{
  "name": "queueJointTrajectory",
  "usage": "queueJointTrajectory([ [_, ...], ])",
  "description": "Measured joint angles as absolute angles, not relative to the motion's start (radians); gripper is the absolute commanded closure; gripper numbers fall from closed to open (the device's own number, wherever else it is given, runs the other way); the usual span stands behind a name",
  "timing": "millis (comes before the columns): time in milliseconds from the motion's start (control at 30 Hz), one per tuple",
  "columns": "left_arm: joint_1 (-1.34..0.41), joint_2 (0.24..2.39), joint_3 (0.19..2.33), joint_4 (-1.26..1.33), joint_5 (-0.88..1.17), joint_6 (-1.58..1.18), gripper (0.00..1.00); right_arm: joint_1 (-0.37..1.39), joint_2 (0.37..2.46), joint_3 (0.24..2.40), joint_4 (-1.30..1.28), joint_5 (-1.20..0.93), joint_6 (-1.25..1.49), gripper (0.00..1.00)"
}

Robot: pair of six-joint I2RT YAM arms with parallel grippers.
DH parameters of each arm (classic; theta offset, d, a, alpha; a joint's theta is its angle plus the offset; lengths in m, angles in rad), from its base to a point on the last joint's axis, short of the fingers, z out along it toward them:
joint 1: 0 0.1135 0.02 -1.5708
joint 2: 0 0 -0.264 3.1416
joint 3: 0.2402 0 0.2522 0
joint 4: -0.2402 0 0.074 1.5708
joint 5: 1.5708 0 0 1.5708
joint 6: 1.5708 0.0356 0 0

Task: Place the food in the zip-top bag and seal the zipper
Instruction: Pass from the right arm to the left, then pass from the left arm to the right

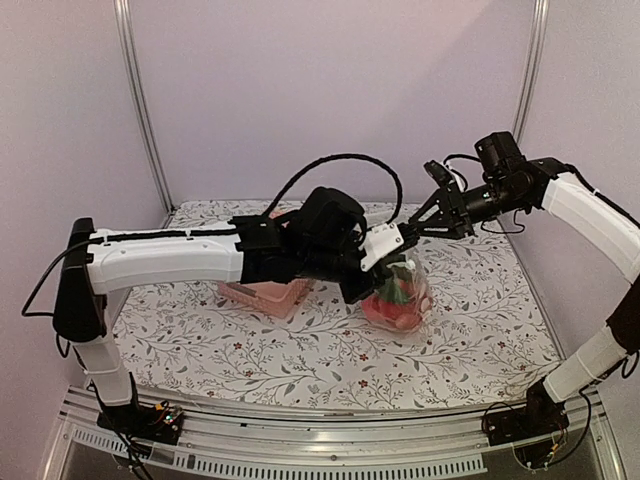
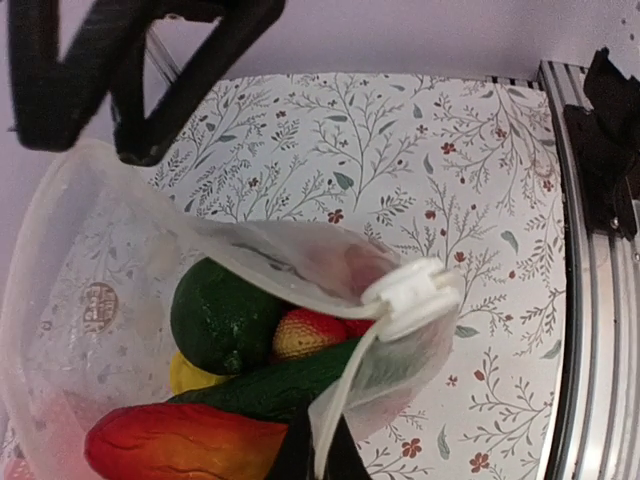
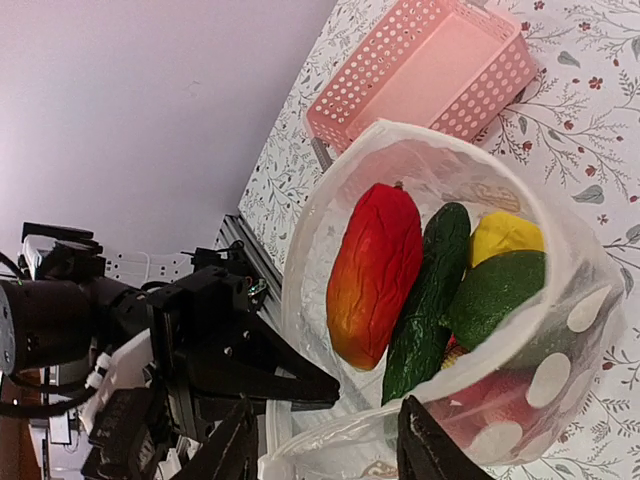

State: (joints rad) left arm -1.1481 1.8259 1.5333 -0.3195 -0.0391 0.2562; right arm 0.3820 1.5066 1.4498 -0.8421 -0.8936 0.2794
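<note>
The zip-top bag [image 1: 403,297] stands open on the table, right of centre, with the food inside. In the left wrist view I see a dark green round fruit [image 2: 222,315], a strawberry [image 2: 305,333], a cucumber [image 2: 275,388], a yellow piece [image 2: 190,376] and an orange-red piece [image 2: 180,447]. My left gripper [image 2: 322,455] is shut on the bag's mouth edge, just below the white zipper slider [image 2: 415,293]. My right gripper [image 3: 330,455] is open, and the bag's far rim [image 3: 340,455] runs between its spread fingers. Both grippers meet above the bag in the top view.
The pink slotted basket [image 1: 262,293] sits left of the bag, partly under my left arm, and looks empty in the right wrist view [image 3: 430,70]. The metal rail [image 2: 585,300] runs along the table's near edge.
</note>
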Motion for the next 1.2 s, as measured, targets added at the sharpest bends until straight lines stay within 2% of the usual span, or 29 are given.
queueJointTrajectory([
  [167,-1.091,1.851,1.652,-0.300,0.020,0.175,1.00,0.383,1.374,1.415,-0.851,-0.855,0.217,0.58],
  [333,-1.069,1.880,1.672,-0.271,0.071,0.127,1.00,0.398,1.256,1.308,-0.816,-0.830,0.178,0.57],
  [700,-1.063,1.907,1.668,-0.245,0.135,0.073,1.00,0.500,1.296,1.282,-0.760,-0.728,0.152,0.63],
  [767,-1.062,1.907,1.668,-0.244,0.142,0.068,1.00,0.506,1.308,1.282,-0.760,-0.710,0.152,0.68],
  [967,-1.060,1.907,1.668,-0.240,0.150,0.051,0.99,0.511,1.313,1.285,-0.748,-0.648,0.160,0.96],
  [1033,-1.059,1.908,1.668,-0.236,0.150,0.047,0.91,0.512,1.312,1.285,-0.741,-0.636,0.164,0.99],
  [1067,-1.058,1.908,1.669,-0.237,0.149,0.044,0.84,0.513,1.311,1.285,-0.740,-0.632,0.161,1.00],
  [1133,-1.055,1.908,1.672,-0.239,0.143,0.034,0.61,0.515,1.306,1.285,-0.742,-0.620,0.162,1.00],
  [1200,-1.051,1.908,1.682,-0.244,0.130,0.039,0.45,0.515,1.303,1.285,-0.744,-0.608,0.158,1.00],
])
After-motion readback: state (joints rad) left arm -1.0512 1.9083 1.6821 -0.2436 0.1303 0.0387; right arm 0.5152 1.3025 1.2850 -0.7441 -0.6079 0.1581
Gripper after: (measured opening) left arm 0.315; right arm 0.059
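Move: Back from the open right fingers by about 6 cm, some 2 cm to their left and 4 cm lower, sits the white slider on the bag's rim. It is about 4 cm to the right of the left fingers, which already pinch that rim, and 2 cm nearer the base. The red-orange pepper lies about 4 cm ahead of the left hand and 9 cm below; the pink basket is some 29 cm to the left of the right hand and 4 cm farther out. Lifting the pinched rim about 5 cm forward and up, the left hand brings the slider towards the right one, then holds nearly still. The right hand swings up and back some 4 cm, rolling close to 20 degrees, then sinks, edges forward and shuts its fingers on the slider end. Only then do the left fingers start to open. ##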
